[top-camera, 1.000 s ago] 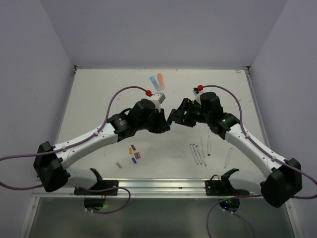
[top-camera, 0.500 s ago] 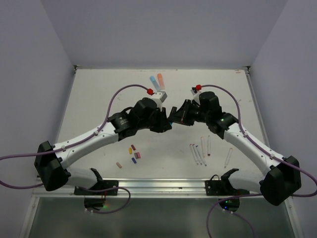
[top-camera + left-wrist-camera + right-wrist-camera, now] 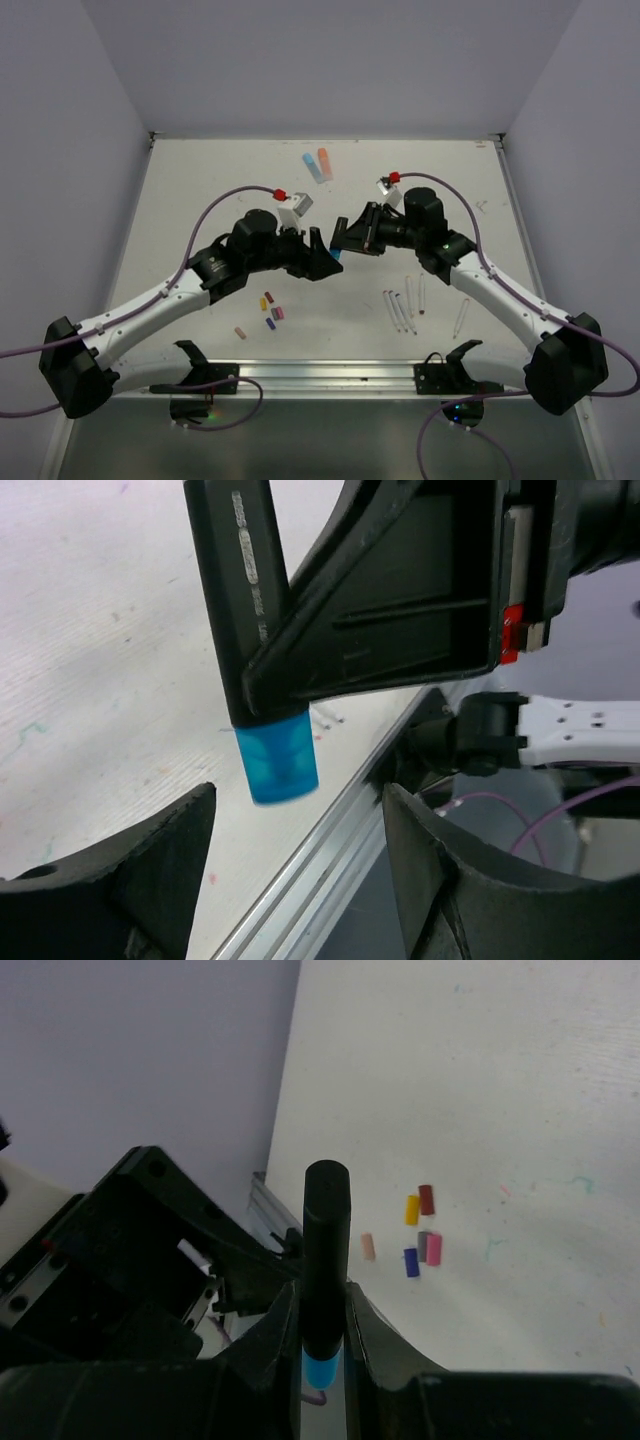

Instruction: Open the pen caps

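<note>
A thick black marker (image 3: 325,1230) sits squeezed between my right gripper's (image 3: 323,1300) two fingers, which are shut on its barrel. Its chunky blue cap (image 3: 280,762) is on the end, pointing down toward the table. In the left wrist view the cap hangs just above and between my left gripper's (image 3: 300,880) fingers, which stand wide open and apart from it. In the top view both grippers meet over the table's middle, left gripper (image 3: 320,258) and right gripper (image 3: 340,238). Several tiny coloured pen caps (image 3: 420,1235) lie loose on the table.
Blue and salmon markers (image 3: 318,163) lie at the back of the table. Several thin white pens (image 3: 403,302) lie at the front right, one more (image 3: 461,318) further right. The small caps (image 3: 268,306) lie at the front left. A metal rail (image 3: 330,375) runs along the near edge.
My right gripper has shut on the black marker. My left gripper has opened, let go of it, and drawn back to the left with its arm.
</note>
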You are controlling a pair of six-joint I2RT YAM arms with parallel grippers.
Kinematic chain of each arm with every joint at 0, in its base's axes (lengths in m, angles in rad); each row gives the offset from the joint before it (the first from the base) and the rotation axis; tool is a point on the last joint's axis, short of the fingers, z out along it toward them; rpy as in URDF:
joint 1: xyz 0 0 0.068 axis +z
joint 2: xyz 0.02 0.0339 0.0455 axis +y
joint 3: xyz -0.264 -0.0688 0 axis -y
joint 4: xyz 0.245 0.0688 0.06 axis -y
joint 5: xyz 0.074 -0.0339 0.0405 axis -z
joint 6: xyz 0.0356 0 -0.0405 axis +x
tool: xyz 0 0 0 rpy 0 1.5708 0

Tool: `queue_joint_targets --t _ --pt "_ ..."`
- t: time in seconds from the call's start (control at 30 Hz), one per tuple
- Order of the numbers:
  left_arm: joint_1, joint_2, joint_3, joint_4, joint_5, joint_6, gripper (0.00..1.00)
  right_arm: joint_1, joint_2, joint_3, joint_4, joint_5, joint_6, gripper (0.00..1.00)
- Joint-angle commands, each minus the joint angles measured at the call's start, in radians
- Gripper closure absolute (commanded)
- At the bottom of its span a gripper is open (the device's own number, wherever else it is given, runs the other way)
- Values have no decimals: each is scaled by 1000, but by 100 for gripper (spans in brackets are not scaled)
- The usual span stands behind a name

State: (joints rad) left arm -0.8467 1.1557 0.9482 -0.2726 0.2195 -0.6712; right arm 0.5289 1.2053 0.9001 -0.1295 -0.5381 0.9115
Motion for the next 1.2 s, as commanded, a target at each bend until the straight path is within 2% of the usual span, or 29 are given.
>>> queue_joint_targets --t 0.0,0.1,0.27,0.37,0.4,0.47,0.57,0.6,0.63,0.7,0.83,0.87,1.07,1.17 --pt "105 -71 -139 335 295 -66 30 -3 -35 -58 250 -158 87 100" --pt "115 -53 -134 365 372 -65 33 -3 -39 -82 315 -198 122 100" --pt "115 -45 -150 427 391 -106 44 -3 -59 -115 372 -223 156 100" --pt "117 -34 -155 452 414 -126 56 -3 -75 -135 375 -215 168 100" --pt "117 -33 -160 463 429 -133 65 -3 -85 -139 372 -204 167 100" --pt "117 -37 -170 489 446 -149 74 -3 -93 -148 375 -195 170 100" --pt "117 -45 -193 531 466 -177 82 -3 -95 -151 393 -184 176 100" --pt "118 -42 -204 561 501 -192 95 -3 -93 -156 410 -186 185 100" --pt "118 -42 -218 596 521 -212 100 -3 -90 -161 430 -194 193 100" --pt "120 -45 -261 711 572 -278 100 -3 -90 -176 507 -204 214 100" --pt "123 -51 -353 1095 656 -474 100 -3 -96 -219 707 -238 282 100" --pt "123 -51 -365 1136 667 -493 100 -3 -101 -219 729 -231 286 100" --pt "121 -82 -393 1153 690 -478 100 -20 -135 -219 737 -128 291 100" --pt "123 -109 -394 1042 660 -414 100 -62 -133 -217 745 -74 317 100"
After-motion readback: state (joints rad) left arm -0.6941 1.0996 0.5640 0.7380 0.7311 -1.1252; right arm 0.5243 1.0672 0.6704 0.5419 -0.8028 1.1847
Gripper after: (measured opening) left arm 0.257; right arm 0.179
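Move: Between the two hands the black pen hangs from the right fingers, its blue cap down and back. The cap lies about 2 cm right of the open left fingers, 1 cm forward and 1 cm below; from the right hand it is some 4 cm back, 2 cm left, 3 cm down. On the table, roughly 21 cm below, a loose pink cap lies about 12 cm left of the left hand, level with it. The leftmost white pen lies 11 cm right of the right hand, 4 cm back. Closing on the blue cap, the left fingers pinch it while the right hand keeps its hold on the black barrel. Both hands rise and draw back together, the left about 7 cm up and 4 back, the right some 8 up and 5 back; the left fingertips tip up roughly 35 degrees and the right ones some 25, until both point about level at each other. ##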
